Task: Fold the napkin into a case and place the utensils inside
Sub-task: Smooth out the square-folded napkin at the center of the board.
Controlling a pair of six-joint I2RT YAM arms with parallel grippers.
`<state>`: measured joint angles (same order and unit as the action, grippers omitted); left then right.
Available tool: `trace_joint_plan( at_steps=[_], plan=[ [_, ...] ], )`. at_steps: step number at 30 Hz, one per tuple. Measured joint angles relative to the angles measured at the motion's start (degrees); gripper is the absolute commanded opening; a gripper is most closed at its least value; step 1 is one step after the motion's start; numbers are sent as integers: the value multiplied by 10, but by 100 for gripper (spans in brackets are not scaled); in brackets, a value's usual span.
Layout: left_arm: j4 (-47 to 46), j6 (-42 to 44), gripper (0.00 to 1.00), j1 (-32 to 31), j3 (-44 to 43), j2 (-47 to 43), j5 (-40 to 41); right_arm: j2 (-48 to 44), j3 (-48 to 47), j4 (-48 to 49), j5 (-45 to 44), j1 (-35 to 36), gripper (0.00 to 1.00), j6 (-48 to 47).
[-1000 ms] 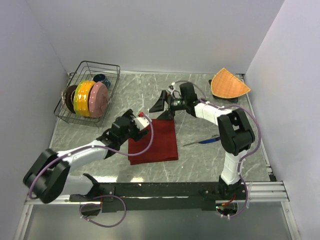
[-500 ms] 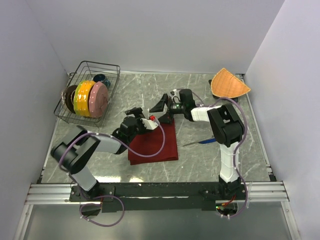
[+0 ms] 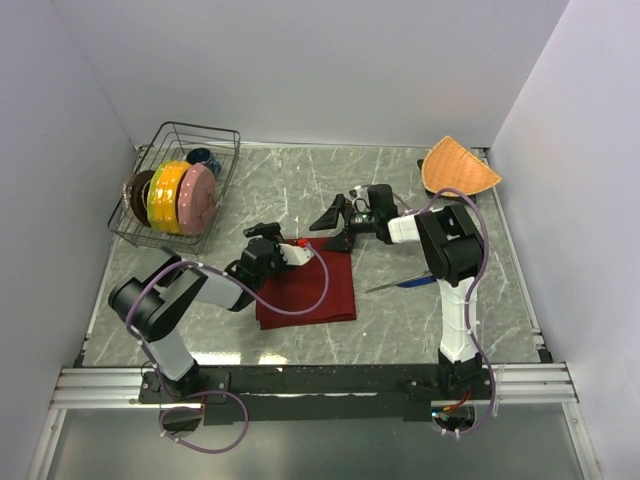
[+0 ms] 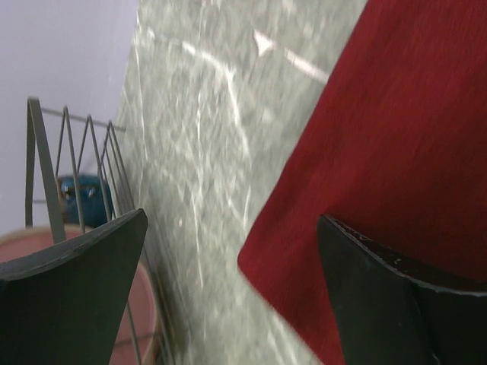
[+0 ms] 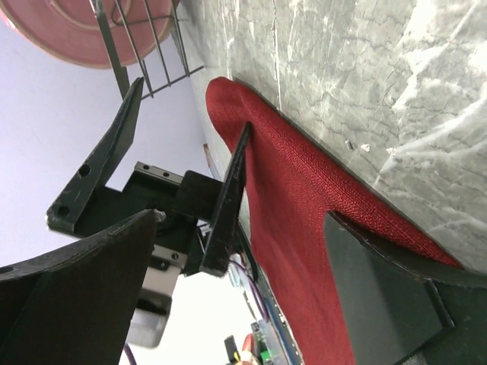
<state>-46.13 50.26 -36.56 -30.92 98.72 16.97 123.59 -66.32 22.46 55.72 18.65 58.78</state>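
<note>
The dark red napkin (image 3: 306, 287) lies flat on the table. My left gripper (image 3: 275, 237) is open and low at its far left corner, which sits between the wide jaws (image 4: 232, 281); one finger (image 4: 403, 304) hangs over the cloth (image 4: 396, 144). My right gripper (image 3: 336, 226) is open at the napkin's far edge, facing the left one. In the right wrist view the cloth (image 5: 304, 228) runs between its jaws (image 5: 236, 293), with one finger (image 5: 388, 296) over it. A silver fork (image 3: 383, 288) and a blue knife (image 3: 416, 281) lie together to the napkin's right.
A wire rack (image 3: 222, 136) holding coloured plates (image 3: 180, 195) stands at the far left, close to the left gripper; its wires (image 4: 46, 160) and a blue cup (image 4: 80, 196) show there. An orange woven mat (image 3: 455, 168) sits at the far right corner.
The left arm has folded back, elbow drawn toward its base, the gripper staying by the napkin's far left corner. The right gripper came down to the napkin's far edge. Both stayed open.
</note>
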Motion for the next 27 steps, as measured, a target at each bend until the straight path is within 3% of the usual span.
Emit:
trace_joint_plan(
  at_steps=[7, 12, 17, 21, 27],
  plan=[
    [42, -12, 99, 8, 12, -30, 1, -24, -5, -66, 7, -3, 100, -54],
    [48, -21, 99, 7, 12, -33, 6, -170, 77, -157, 13, 3, 100, -96],
    [53, -33, 99, 4, 13, -39, 9, -327, 191, -188, 25, 26, 100, -109],
    [55, -38, 99, 0, 17, -43, 10, -325, 256, -187, 25, 52, 100, -99],
    [56, -45, 99, -1, 17, -43, 14, -269, 262, -174, 26, 73, 100, -90]
  ],
)
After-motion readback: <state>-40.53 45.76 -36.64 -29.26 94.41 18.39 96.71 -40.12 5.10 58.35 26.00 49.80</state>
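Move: The folded napkin's middle lies roughly 12 cm back and 6 cm left of the right hand, whose lower finger is on its far right part, and some 5 cm below the hand. From that hand the fork is about 17 cm right and 12 cm back, the knife some 25 cm right and 11 cm back. From the left hand, down at the far left corner, the napkin's middle is about 11 cm back and 6 cm right; the dish rack stands some 22 cm left and 12 cm ahead. The right hand's lower finger lifts off the napkin's far right part; the hand rises nearly 8 cm while swinging back towards the robot, then sinks about 6 cm over the near right part, ending some 18 cm back, turned about 15 degrees counter-clockwise, fingers wide. The left hand's lower finger keeps resting on the far left corner, that hand easing only 1 to 2 cm left and back. ##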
